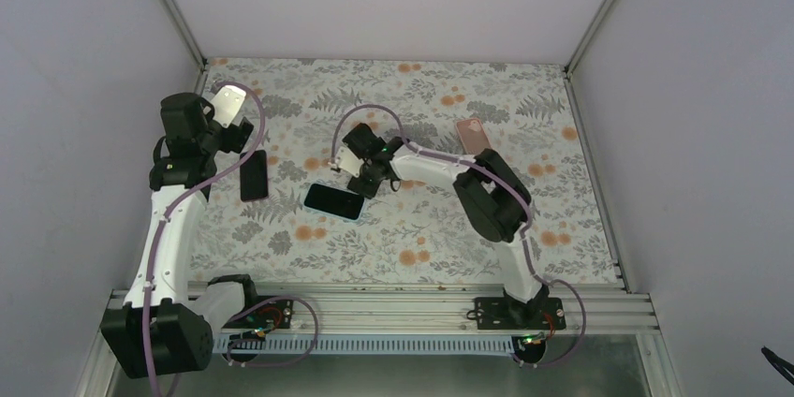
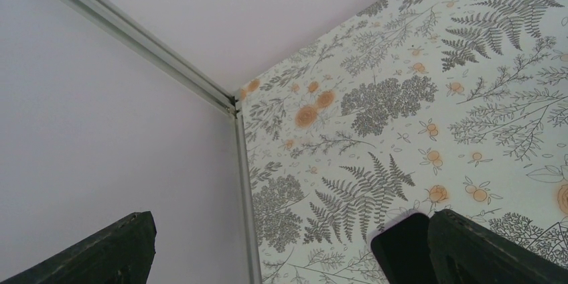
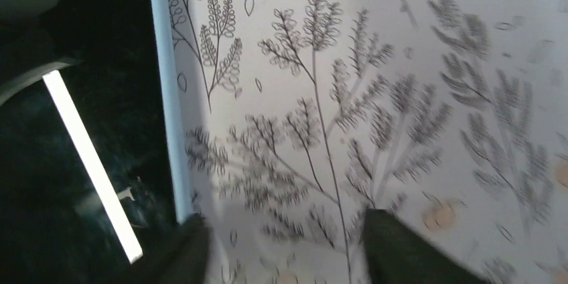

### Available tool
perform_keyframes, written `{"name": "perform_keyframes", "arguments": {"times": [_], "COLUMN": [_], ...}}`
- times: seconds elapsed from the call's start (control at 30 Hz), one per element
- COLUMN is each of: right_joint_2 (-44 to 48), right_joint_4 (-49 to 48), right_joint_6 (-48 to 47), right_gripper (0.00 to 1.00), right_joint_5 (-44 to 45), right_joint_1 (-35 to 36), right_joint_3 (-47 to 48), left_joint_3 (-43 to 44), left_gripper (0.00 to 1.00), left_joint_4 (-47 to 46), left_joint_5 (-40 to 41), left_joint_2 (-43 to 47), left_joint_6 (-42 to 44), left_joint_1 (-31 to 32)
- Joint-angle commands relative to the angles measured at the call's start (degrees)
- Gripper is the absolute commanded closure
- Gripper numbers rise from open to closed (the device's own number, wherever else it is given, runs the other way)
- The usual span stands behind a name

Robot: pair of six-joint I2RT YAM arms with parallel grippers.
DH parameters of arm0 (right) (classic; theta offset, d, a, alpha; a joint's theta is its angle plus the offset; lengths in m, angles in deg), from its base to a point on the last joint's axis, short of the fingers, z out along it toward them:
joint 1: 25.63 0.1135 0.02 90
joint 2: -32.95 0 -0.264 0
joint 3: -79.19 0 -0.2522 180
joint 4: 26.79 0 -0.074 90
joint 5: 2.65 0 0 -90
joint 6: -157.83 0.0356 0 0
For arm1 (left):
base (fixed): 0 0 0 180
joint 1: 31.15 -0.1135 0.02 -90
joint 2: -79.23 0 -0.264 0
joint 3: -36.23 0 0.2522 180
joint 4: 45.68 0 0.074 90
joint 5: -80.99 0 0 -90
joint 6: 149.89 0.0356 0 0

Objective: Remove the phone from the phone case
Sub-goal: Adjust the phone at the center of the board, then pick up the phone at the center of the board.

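Observation:
A black slab with a glossy screen (image 1: pixel 334 200) lies flat at the table's centre. In the right wrist view it shows at the left (image 3: pixel 67 163) with a pale rim along its edge. My right gripper (image 1: pixel 361 178) is open just beside its right end, and its fingers (image 3: pixel 402 250) straddle bare table (image 3: pixel 295 257). A second black slab (image 1: pixel 254 175) lies on the left. My left gripper (image 1: pixel 245 144) hangs open over its far end, and the slab's corner (image 2: pixel 402 250) shows beside the right finger (image 2: pixel 482 250) in the left wrist view. I cannot tell which slab is phone and which is case.
A pink phone-shaped slab (image 1: pixel 473 135) lies at the back right of the floral table cover (image 1: pixel 431 247). Grey walls enclose the table on three sides, and the left wall corner post (image 2: pixel 238 163) stands close to my left gripper. A rail (image 1: pixel 393 299) runs along the near edge.

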Motion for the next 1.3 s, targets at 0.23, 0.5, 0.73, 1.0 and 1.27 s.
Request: {"name": "perform_keyframes", "arguments": {"times": [0.23, 0.5, 0.73, 1.0, 1.27], "right_joint_2": [7.6, 4.8, 2.8, 0.3, -0.9], "right_joint_4": [8.7, 4.8, 5.6, 5.0, 4.0], "right_joint_6": [-4.2, 3.1, 3.3, 2.2, 1.2], "right_gripper": [0.0, 0.0, 0.0, 0.0, 0.0], "right_joint_5": [-13.5, -14.1, -16.7, -15.7, -12.7], "right_joint_1": [-1.4, 1.3, 3.1, 4.5, 4.8], "right_joint_3": [3.4, 1.3, -0.1, -0.1, -0.5], "left_joint_3": [0.3, -0.5, -1.5, -1.6, -2.1], "left_gripper": [0.0, 0.0, 0.0, 0.0, 0.0], "left_joint_4": [-2.1, -2.0, -1.7, -1.0, -1.0], "left_joint_5": [-0.2, 0.7, 1.6, 0.8, 0.8], "left_joint_2": [1.8, 2.1, 2.6, 2.8, 2.9], "left_joint_6": [-0.8, -1.5, -1.6, -2.7, -2.6], "left_joint_1": [-0.3, -0.3, -0.3, -0.2, -0.3]}}
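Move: The phone in the blue-edged case lies flat, its middle some 6 cm back from the right hand, 7 cm to its left and 2 cm lower; the partly open fingers are just beyond its far long edge. The bare black phone is about 28 cm left and 1 cm ahead of the right hand, the pink case about 32 cm right and 12 cm ahead. From the left hand, the blue-edged phone is roughly 9 cm back, 21 cm right and 27 cm down. From beside the far long edge of the blue-edged phone, the right hand rises about 7.5 cm while its fingers spread from partly open to fully open, then comes back and down over the phone's right-hand half, ending some 8 cm nearer the base and 3 cm farther left, almost as low as it began. On the way the wrist tilts some 15 degrees, so the fingers lean less forward, and they stay open astride the phone's width, the far finger coming up against the far edge and the near one standing clear of the near edge. ##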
